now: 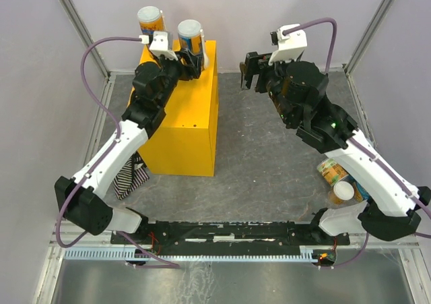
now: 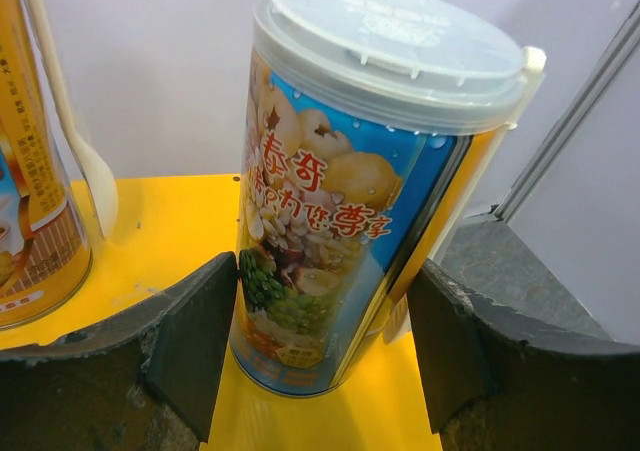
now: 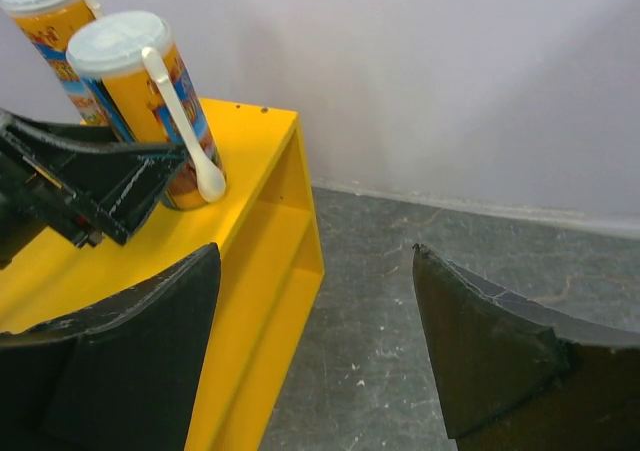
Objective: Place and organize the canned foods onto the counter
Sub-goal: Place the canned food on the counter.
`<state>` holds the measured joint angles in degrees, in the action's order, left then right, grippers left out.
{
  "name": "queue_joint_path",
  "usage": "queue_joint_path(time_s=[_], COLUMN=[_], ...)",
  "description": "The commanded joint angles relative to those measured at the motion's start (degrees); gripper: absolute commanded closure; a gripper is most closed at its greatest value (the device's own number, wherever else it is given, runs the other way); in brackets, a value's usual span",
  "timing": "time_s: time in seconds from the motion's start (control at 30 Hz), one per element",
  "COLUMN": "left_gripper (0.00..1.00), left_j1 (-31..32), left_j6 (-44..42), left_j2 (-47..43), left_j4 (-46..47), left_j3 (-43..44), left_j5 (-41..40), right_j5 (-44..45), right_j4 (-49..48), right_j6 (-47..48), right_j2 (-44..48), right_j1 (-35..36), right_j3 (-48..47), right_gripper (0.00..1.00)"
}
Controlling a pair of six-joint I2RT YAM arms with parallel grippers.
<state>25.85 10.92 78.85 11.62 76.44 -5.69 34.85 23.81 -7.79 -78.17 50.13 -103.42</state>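
Observation:
The yellow counter (image 1: 183, 115) stands at the left. Two cans stand upright at its far end: an orange-label can (image 1: 151, 21) and a blue-and-orange can (image 1: 190, 38) with a white lid. My left gripper (image 1: 190, 60) is opening around the blue-and-orange can (image 2: 350, 201), its pads on both sides of the lower body, with the can's base on the counter top (image 2: 160, 231). The orange can (image 2: 35, 201) stands just to its left. My right gripper (image 1: 250, 75) hangs open and empty over the grey floor to the right of the counter (image 3: 260, 221). Two more cans (image 1: 333, 171) (image 1: 343, 191) lie by the right arm.
A striped cloth (image 1: 131, 176) lies on the floor by the counter's near left corner, under the left arm. Pale walls and metal frame posts enclose the floor on the left, back and right. A black rail (image 1: 229, 233) runs along the near edge.

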Motion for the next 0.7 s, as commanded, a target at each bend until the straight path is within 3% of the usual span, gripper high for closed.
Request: queue_joint_path(time_s=[0.0,0.67], left_gripper=[0.26,0.25], left_j1=[0.07,-0.06], left_j6=[-1.52,-4.07], left_j2=[2.4,10.5], left_j4=[-0.18,-0.71], left_j3=[3.33,10.44], left_j5=[-2.2,-4.17], right_j5=[1.98,5.02], right_j4=[-0.68,3.95], right_j6=[-1.86,-2.98], right_j2=[4.59,13.02], right_j1=[-0.17,-0.18], right_j3=[3.41,10.51], right_gripper=[0.15,0.16])
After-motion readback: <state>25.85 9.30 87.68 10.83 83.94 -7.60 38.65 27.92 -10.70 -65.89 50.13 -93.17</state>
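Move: The canned food already stands on the yellow counter between the left hand's open fingers, its middle about 2 cm ahead, 1 cm right and 2 cm above. The other can stands roughly 6 cm ahead and 10 cm left of that hand, at the same height; the counter's right edge runs some 7 cm to the hand's right, 2 cm ahead and 4 cm below. From the right hand, the canned food lies about 11 cm ahead, 15 cm left and 5 cm below. With its fingers still astride the lower half of the canned food and their gap unchanged, the left hand keeps pushing it forward across the counter top, about 4 cm towards the far edge, edging 1 cm right and sinking slightly as it goes. The empty right hand, fingers staying wide open, backs away from the can and the counter, some 5 cm to its right and nearly 4 cm back towards its base, dropping about 2 cm on the way. ##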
